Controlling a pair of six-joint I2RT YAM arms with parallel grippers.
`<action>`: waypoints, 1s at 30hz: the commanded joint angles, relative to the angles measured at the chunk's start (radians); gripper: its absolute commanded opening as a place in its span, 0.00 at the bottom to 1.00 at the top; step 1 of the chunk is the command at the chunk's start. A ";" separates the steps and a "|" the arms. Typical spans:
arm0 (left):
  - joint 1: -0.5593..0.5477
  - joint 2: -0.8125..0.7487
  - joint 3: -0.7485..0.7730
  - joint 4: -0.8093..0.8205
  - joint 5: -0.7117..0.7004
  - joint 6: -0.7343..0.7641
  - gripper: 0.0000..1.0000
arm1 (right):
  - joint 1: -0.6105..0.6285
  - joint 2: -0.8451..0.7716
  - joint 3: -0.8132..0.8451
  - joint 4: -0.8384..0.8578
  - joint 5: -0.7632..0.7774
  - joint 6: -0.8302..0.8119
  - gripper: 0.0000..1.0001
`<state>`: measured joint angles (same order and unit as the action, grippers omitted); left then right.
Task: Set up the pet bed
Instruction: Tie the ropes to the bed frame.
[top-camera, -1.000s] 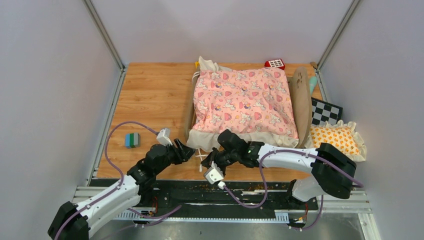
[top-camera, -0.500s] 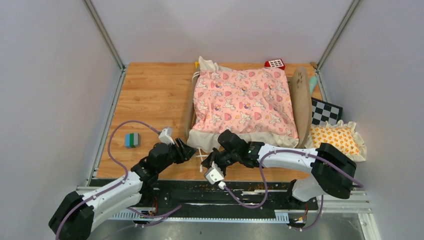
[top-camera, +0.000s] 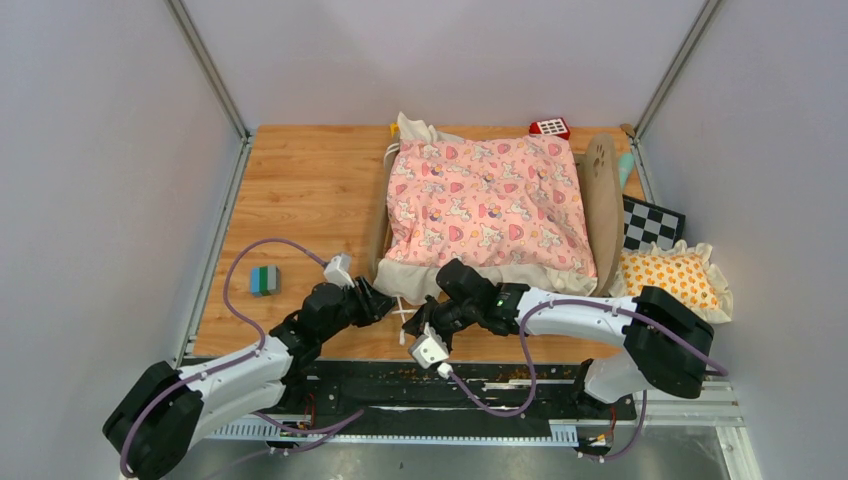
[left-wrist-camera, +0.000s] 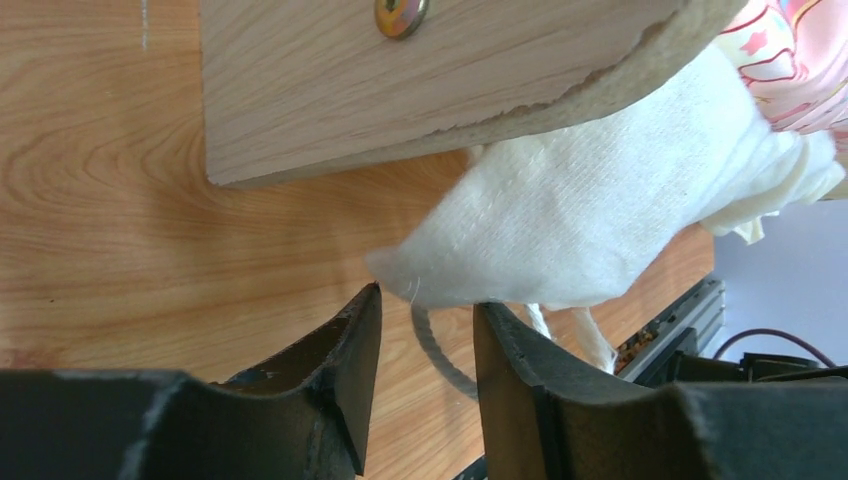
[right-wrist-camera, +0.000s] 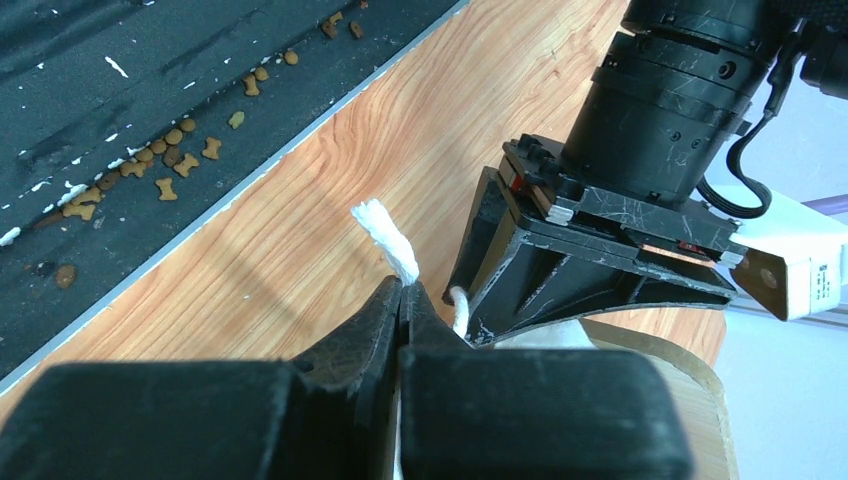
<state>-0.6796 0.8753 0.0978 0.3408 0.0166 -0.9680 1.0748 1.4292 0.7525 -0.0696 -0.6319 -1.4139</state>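
The pet bed's light-wood frame (top-camera: 604, 200) lies across the table's middle, with the pink unicorn quilt (top-camera: 485, 200) spread over it. The mattress is hidden under the quilt. My left gripper (top-camera: 383, 303) is at the bed's near left corner. Its jaws (left-wrist-camera: 428, 305) stand apart, and the quilt's cream corner (left-wrist-camera: 580, 230) hangs just past the fingertips below the frame board (left-wrist-camera: 400, 90), unclamped. My right gripper (top-camera: 412, 325) is shut on a white tie string (right-wrist-camera: 385, 228), whose frayed end pokes out past its tips (right-wrist-camera: 403, 285). The left arm's fingers (right-wrist-camera: 560, 280) are close beside it.
An orange-patterned pillow (top-camera: 672, 278) and a checkered board (top-camera: 650, 225) lie right of the bed, and a red toy (top-camera: 549, 127) sits behind it. A grey-green block (top-camera: 264, 280) is at the left. Kibble (right-wrist-camera: 190, 160) is scattered on the black rail past the table's front edge.
My left arm has crept right toward the bed's corner and its jaws have narrowed. The right arm and the string have not moved.
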 joint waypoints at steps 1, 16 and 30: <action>-0.001 -0.001 0.001 0.086 0.013 -0.012 0.43 | -0.001 -0.026 0.002 0.001 -0.049 0.015 0.00; -0.002 -0.161 -0.008 -0.042 -0.015 0.042 0.11 | -0.003 0.006 -0.053 0.219 0.002 0.304 0.00; -0.001 -0.228 0.024 -0.123 -0.006 0.097 0.09 | -0.003 0.046 -0.096 0.452 0.137 0.785 0.00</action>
<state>-0.6796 0.6880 0.0872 0.2504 0.0189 -0.9100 1.0737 1.4723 0.6701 0.2615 -0.5606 -0.8604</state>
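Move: The rope hanging from the cover's corner runs between the left gripper's half-open fingers, about 1 cm to the right of the hand point and 1 cm below it. The cover's white corner is some 3 cm ahead and 1 cm above; the near end of the bed frame's left board is about 4 cm ahead and 3 cm left. From the right gripper, which already holds a rope end, that hanging rope lies about 3 cm ahead and 2 cm left. Close the left gripper from half open onto the rope just under the cover's corner, and lift it about 2.5 cm as the fingers shut, then let it settle slightly. Keep the right gripper shut on its rope end; in the second half, roll it some 25 degrees about its fingers while easing it about 1.5 cm forward and left, towards the left fingers. ##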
